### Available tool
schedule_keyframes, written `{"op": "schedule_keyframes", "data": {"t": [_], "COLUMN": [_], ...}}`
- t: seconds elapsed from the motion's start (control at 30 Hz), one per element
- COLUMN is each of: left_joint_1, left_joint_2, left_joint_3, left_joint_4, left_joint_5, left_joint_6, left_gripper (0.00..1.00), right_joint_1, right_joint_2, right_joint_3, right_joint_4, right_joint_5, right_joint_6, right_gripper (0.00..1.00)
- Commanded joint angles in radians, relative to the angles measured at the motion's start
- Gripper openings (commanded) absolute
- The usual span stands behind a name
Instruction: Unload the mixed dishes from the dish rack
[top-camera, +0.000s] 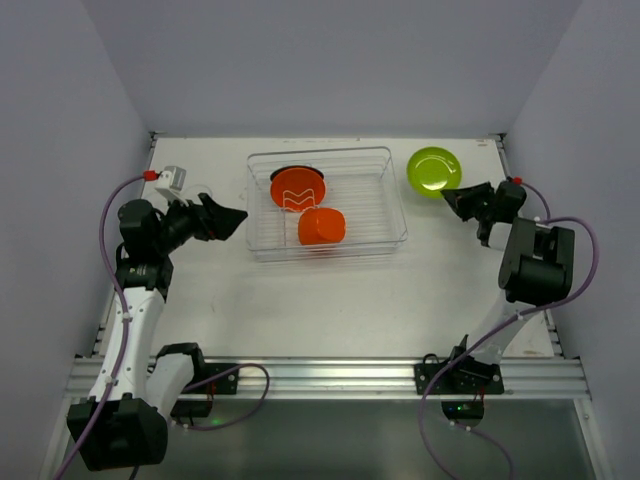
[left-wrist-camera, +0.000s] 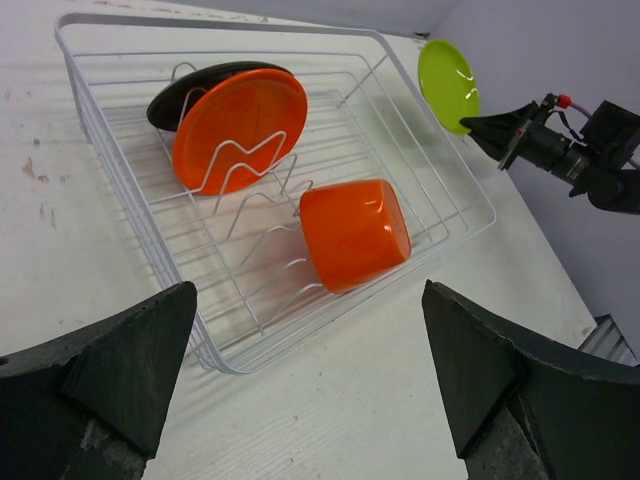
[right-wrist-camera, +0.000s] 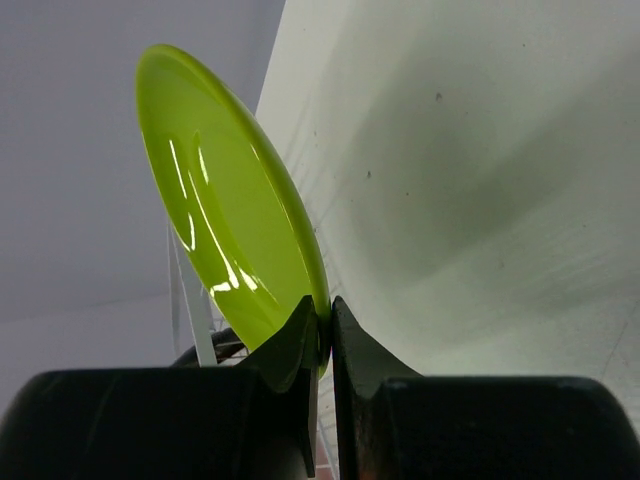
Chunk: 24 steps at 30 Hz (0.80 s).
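Observation:
The clear wire dish rack (top-camera: 392, 205) (left-wrist-camera: 130, 220) sits at the table's back middle. Inside it an orange plate (top-camera: 297, 189) (left-wrist-camera: 240, 125) leans in the slots against a black plate (left-wrist-camera: 185, 85), and an orange cup (top-camera: 321, 227) (left-wrist-camera: 355, 233) lies on its side. My right gripper (top-camera: 452, 197) (right-wrist-camera: 327, 318) is shut on the rim of the lime green plate (top-camera: 433, 170) (right-wrist-camera: 225, 205) (left-wrist-camera: 448, 82), held tilted to the right of the rack. My left gripper (top-camera: 235, 218) (left-wrist-camera: 310, 375) hangs open left of the rack, nothing between its fingers.
The small white block with a red tip (top-camera: 170, 178) at the back left is my left wrist camera. Grey walls close the table on three sides. The aluminium rail (top-camera: 330, 378) with both arm bases runs along the near edge.

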<state>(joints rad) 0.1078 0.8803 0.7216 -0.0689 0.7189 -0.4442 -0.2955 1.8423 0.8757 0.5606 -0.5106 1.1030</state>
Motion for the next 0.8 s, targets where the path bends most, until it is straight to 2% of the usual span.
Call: {"op": "schedule_keyframes", "data": {"t": [0.0,0.17,0.33,0.43,0.63,0.77], "left_joint_1": [-0.003,-0.003,-0.003,-0.003,-0.003,-0.003], "left_joint_2": [-0.004,-0.007,-0.01,-0.012,-0.017,-0.018], "left_joint_3": [-0.007,-0.008,-0.008,-0.01,-0.011,-0.011], "left_joint_4": [0.038,0.038,0.037,0.038,0.038,0.038], "left_joint_5": [0.022,0.022,0.022,0.024,0.024,0.022], "left_joint_6": [-0.002,-0.002,-0.004,-0.004,-0.004,-0.004], "left_gripper": [1.0,1.0,1.0,1.0,1.0,1.0], "right_joint_1": [-0.004,-0.005,-0.004,-0.004,0.001,0.007], "right_joint_2": [0.037,0.063,0.097,0.155,0.181,0.212], "right_joint_3": [0.063,0.134,0.187,0.281,0.328,0.397], "right_joint_4": [0.021,-0.138,-0.191,-0.339,-0.375,-0.499], "right_joint_5": [0.023,0.058,0.052,0.037,0.035,0.043], "right_joint_6": [0.027,-0.005,0.006,-0.011,-0.028,-0.06], "right_gripper": [0.0,0.0,0.0,0.0,0.0,0.0]}}
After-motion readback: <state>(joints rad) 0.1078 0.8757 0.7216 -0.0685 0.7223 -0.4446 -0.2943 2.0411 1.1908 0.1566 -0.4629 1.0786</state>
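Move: Out ahead of the right hand, on the bare table beside the dish rack, is the green plate's landing spot, about 9 cm forward, 3 cm left and 9 cm below. The plate, already gripped, has its middle some 7 cm ahead and 5 cm left, about hand height. The rack's middle is roughly level with the hand fore and aft, 36 cm left; the orange bowl lies 8 cm back and 37 cm left, both some 4 cm lower. From the left hand the spot is about 26 cm ahead, 53 cm right and 24 cm down. Lowering the green plate towards the table, the right hand sinks about 5 cm while easing forward nearly 4 cm and slightly right, then draws back a little as it goes on down. The wrist steadily tips the fingers some 15 degrees farther downward, bringing the plate flatter, and the shut fingers keep their pinch on its near right rim. ##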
